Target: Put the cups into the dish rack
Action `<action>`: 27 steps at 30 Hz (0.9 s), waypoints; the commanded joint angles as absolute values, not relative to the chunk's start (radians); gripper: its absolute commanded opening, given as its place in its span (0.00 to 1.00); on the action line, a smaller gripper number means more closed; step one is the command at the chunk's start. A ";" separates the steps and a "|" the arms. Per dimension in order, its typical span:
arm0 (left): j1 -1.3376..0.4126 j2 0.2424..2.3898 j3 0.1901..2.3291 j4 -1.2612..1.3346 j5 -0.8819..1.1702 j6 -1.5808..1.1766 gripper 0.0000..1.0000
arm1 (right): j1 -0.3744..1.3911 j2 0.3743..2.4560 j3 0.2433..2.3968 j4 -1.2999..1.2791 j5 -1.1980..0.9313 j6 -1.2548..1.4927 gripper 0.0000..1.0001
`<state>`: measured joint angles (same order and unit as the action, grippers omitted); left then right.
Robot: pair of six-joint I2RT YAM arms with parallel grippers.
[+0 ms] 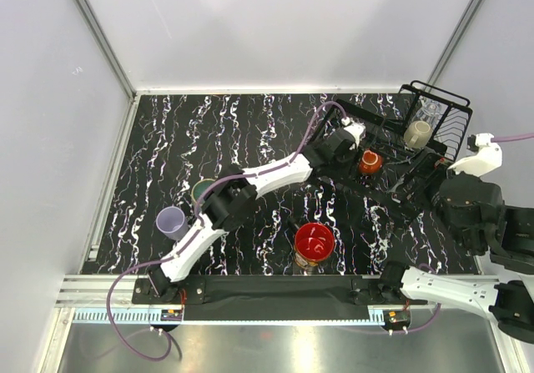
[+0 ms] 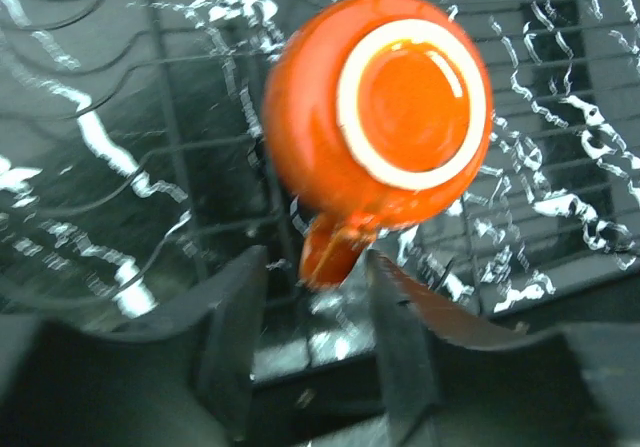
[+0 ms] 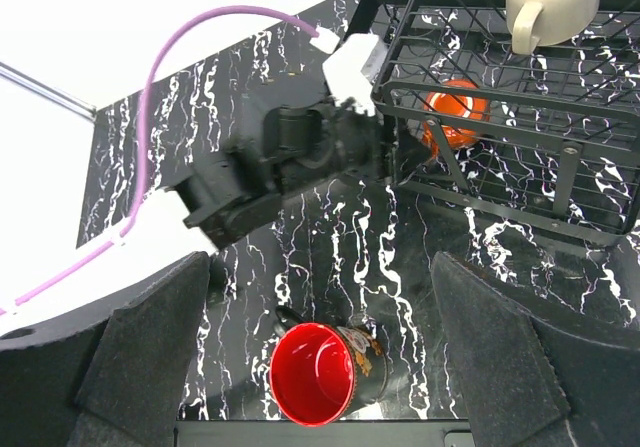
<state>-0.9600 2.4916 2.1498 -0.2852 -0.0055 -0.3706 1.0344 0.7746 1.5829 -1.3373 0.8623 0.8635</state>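
Note:
The small orange mug [image 2: 385, 117] rests upside down on the dish rack [image 2: 170, 157] wires, its handle pointing at my left gripper [image 2: 315, 287]. The jaws stand apart around the handle's tip without clamping it. From above, the mug [image 1: 370, 163] sits in the rack [image 1: 442, 98] with a beige mug [image 1: 418, 133] and a clear glass [image 1: 431, 108]. My right gripper [image 3: 320, 262] is wide open and holds nothing, high above the red-inside dark mug [image 3: 315, 372]. That mug [image 1: 314, 242] stands on the table. The teal-green mug [image 1: 203, 191] and lavender tumbler [image 1: 171, 221] stand at the left.
The left arm [image 1: 267, 173] stretches diagonally across the black marbled table to the rack's near-left corner. The right arm's wrist [image 1: 467, 198] hovers beside the rack's right end. White walls close in the table on three sides.

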 commanded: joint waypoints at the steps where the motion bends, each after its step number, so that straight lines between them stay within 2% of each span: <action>1: -0.959 2.317 2.082 -0.216 0.003 -0.353 0.57 | 1.039 0.805 1.580 -1.356 0.870 0.864 1.00; 4: -0.954 2.234 2.007 -0.213 0.003 -0.348 0.66 | 1.039 0.831 1.575 -1.365 0.864 0.861 1.00; 11: -0.951 1.973 1.784 -0.215 -0.057 -0.345 0.72 | 1.039 0.911 1.595 -1.396 0.841 0.862 1.00; 16: -0.930 1.801 1.602 -0.317 -0.152 -0.439 0.73 | 1.039 0.995 1.612 -1.402 0.802 0.856 1.00; 27: -0.881 1.229 1.154 -0.440 -0.224 -0.612 0.72 | 1.020 1.255 1.612 -1.391 0.638 0.819 1.00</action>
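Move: The orange cup sits upside down in the rack, its handle between the left fingertips and its body about 5 cm to their right and 2 cm farther out. The green cup lies some 42 cm left of the left hand and 10 cm back. The red cup is about 17 cm left and 27 cm back of the left hand; from the right hand it is roughly 21 cm left, 6 cm back and 34 cm below, with the orange cup 22 cm ahead, 4 cm left. The left fingers come free of the orange cup's handle, opening wider; that hand rises about 16 cm, then sweeps fast to the left, some 23 cm in all, and back about 10 cm, towards the green cup. Meanwhile the right hand, wide open and empty, gathers speed left and down towards the red cup, also edging forward, its fingers tipping down about 20 degrees. ##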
